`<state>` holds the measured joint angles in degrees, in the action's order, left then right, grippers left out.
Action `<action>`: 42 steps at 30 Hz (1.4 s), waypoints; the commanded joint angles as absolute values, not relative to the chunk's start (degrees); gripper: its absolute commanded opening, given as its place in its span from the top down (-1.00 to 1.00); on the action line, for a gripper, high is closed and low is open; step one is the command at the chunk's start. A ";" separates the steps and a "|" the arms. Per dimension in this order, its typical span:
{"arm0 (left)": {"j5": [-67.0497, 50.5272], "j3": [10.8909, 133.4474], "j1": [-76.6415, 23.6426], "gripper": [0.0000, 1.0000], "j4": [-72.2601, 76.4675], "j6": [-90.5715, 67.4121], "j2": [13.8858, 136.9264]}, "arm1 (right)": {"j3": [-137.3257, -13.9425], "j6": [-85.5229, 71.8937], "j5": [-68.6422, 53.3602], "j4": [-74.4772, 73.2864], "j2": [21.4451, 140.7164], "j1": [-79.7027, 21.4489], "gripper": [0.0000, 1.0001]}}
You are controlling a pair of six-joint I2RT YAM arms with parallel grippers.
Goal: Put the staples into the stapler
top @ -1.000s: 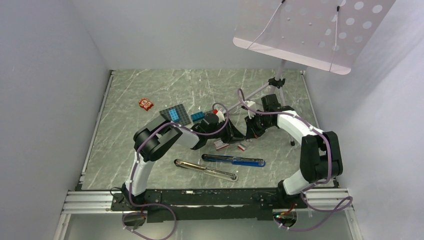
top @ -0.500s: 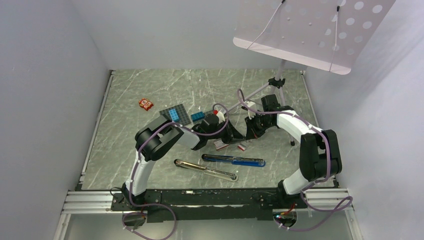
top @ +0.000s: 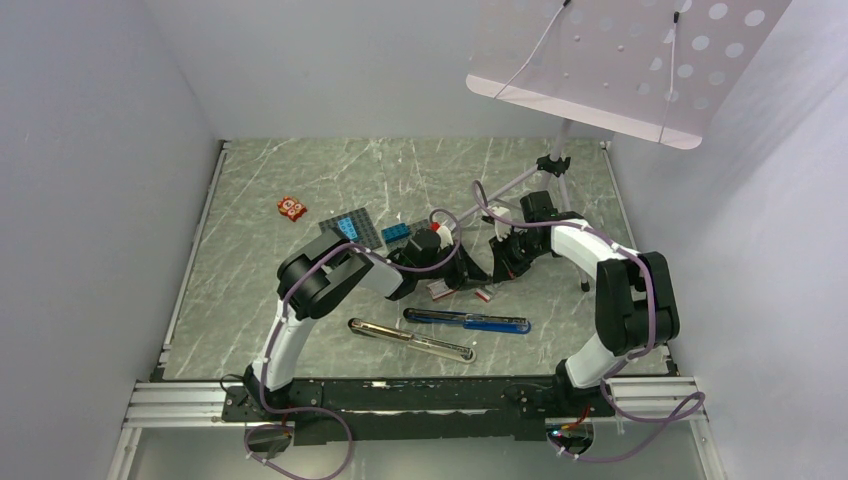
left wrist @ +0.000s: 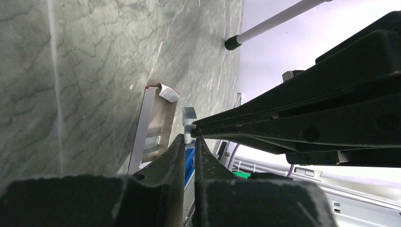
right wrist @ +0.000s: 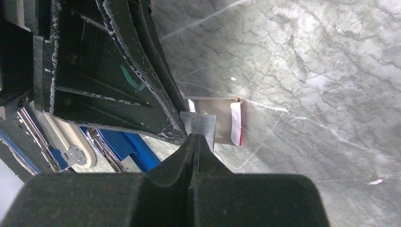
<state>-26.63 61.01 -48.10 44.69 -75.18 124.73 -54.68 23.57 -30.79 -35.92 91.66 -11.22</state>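
Note:
Both grippers meet over the middle of the table. A short silver strip of staples (right wrist: 198, 124) stands on edge between them. My right gripper (right wrist: 195, 136) is shut on it from above. My left gripper (left wrist: 189, 138) is shut on the strip's (left wrist: 188, 117) other end, its black fingers (right wrist: 156, 99) reaching in from the left. Under them lies the grey staple tray (right wrist: 218, 111) with a white-and-red end. The white staple box (top: 438, 289) and the tray (top: 484, 293) lie apart on the table. The blue stapler (top: 467, 321) lies nearer the arm bases.
A long silver-and-gold bar (top: 411, 340) lies beside the blue stapler. An orange-red tile (top: 292, 208), a dark plate with blue bricks (top: 352, 228) and a blue brick (top: 395, 232) sit at the back left. A stand's legs (top: 560, 170) spread behind the right arm.
My left gripper has closed its jaws and edged right, up to the right gripper. The right gripper has stayed shut and hardly moved.

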 commanded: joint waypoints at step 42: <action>-23.85 34.54 -47.07 0.88 43.75 -23.53 81.17 | -54.09 41.84 -65.20 -42.91 68.24 -8.80 -0.50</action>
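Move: Just below the right hand's fingertips, about 3 cm down and barely 1 cm back and 1 cm left, lies the open staple tray. From that hand the staple box lies roughly 11 cm left and 2 cm back, and the blue stapler's middle some 6 cm left and 9 cm back. The left hand, pinching its short staple piece right beside, has the blue stapler about 4 cm left, 8 cm back and 5 cm down, with the staple box 10 cm left and 1 cm back. Opening its fingers a little over the tray, the right hand lets go of its staple piece, then rises about 12 cm while spreading them wide and tilting. The left hand keeps its pinch on the other piece, eases about 1 cm down, then lifts some 9 cm and swings left and back away from the tray, its wrist tipping nearly 40 degrees. ##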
